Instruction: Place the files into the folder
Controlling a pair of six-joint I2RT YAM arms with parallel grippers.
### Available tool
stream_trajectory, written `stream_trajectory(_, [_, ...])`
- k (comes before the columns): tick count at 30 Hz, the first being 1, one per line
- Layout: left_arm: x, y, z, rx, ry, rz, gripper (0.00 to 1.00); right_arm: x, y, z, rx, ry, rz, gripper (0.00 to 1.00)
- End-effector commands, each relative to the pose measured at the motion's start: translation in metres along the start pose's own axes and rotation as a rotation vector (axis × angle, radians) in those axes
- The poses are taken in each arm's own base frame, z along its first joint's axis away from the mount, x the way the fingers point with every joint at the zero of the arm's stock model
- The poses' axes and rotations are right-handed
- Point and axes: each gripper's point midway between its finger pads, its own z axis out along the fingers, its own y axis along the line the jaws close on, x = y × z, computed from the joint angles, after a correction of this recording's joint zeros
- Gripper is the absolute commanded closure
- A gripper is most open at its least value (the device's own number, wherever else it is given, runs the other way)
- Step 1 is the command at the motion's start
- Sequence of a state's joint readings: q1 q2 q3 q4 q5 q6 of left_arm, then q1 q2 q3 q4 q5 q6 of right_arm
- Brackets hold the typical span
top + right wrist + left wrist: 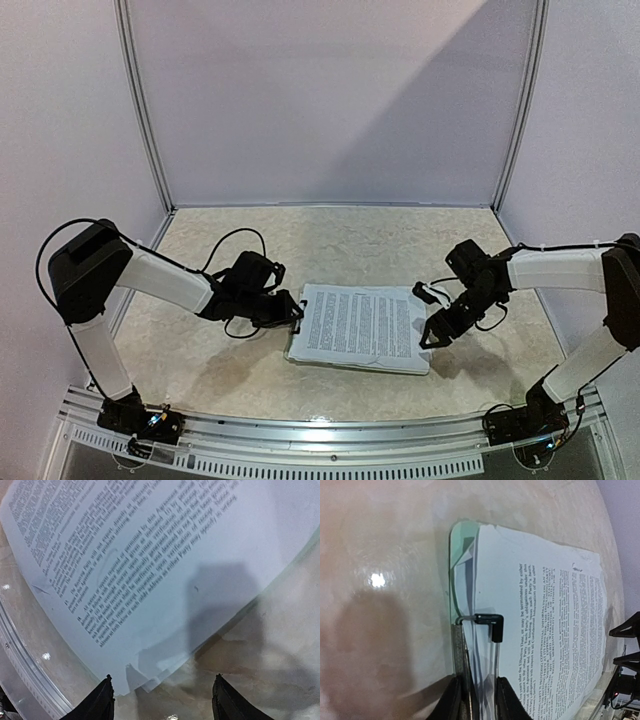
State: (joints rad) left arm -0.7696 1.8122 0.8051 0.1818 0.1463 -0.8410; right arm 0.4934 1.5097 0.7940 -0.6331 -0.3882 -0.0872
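The files (362, 322) lie as a stack of printed white sheets on the pale green folder (297, 352) in the middle of the table. My left gripper (296, 312) is shut on the folder's clip (490, 624) at the stack's left short edge. In the left wrist view its fingers (451, 701) pinch the clip's metal bar, with the files (545, 605) running past the clip. My right gripper (432, 336) hovers open at the stack's near right corner. Nothing sits between its fingertips (102, 702), and the sheets' corners (150, 680) fan out slightly just ahead of them.
A metal rail (330, 432) runs along the table's near edge, just below the folder. White walls with metal posts (145, 110) close in the back and sides. Cables (230, 245) loop behind the left wrist.
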Motion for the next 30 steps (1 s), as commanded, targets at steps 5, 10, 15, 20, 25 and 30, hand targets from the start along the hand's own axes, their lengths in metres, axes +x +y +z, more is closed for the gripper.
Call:
stream_trajectory(5, [0.047, 0.04, 0.001, -0.157, 0.149, -0.024, 1.0, 0.009, -0.006, 0.001, 0.037, 0.018, 0.135, 0.33])
stream_trajectory(10, [0.046, 0.039, 0.003, -0.155, 0.149, -0.028, 1.0, 0.008, 0.016, 0.014, -0.102, 0.052, 0.166, 0.33])
stream_trajectory(15, [0.044, 0.038, 0.002, -0.159, 0.142, -0.031, 1.0, 0.018, 0.046, 0.02, -0.197, 0.129, 0.132, 0.33])
stream_trajectory(20, [0.044, 0.038, 0.003, -0.158, 0.139, -0.036, 1.0, 0.017, 0.054, 0.012, -0.214, 0.128, 0.13, 0.32])
stream_trajectory(25, [0.046, 0.039, 0.004, -0.159, 0.145, -0.038, 1.0, 0.022, 0.061, 0.005, -0.236, 0.143, 0.144, 0.32])
stream_trajectory(30, [0.046, 0.038, 0.007, -0.154, 0.149, -0.031, 1.0, 0.015, 0.043, -0.002, -0.135, 0.157, 0.113, 0.32])
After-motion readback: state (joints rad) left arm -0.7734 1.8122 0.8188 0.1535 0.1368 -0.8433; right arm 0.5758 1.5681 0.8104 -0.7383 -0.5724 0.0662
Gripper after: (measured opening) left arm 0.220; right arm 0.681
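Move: The files' middle lies about 15 cm to the right hand's left, 5 cm ahead and 3 cm below; the folder is directly under them. The clip at their far end is some 27 cm to the right hand's left and 6 cm ahead. The left hand's fingers are still on that clip, with the files' middle about 13 cm to its right, 1 cm back and 1 cm below. The open right hand dips, then drags the files' right end back, travelling 5 cm, fingertips tilting some 15 degrees backward. ##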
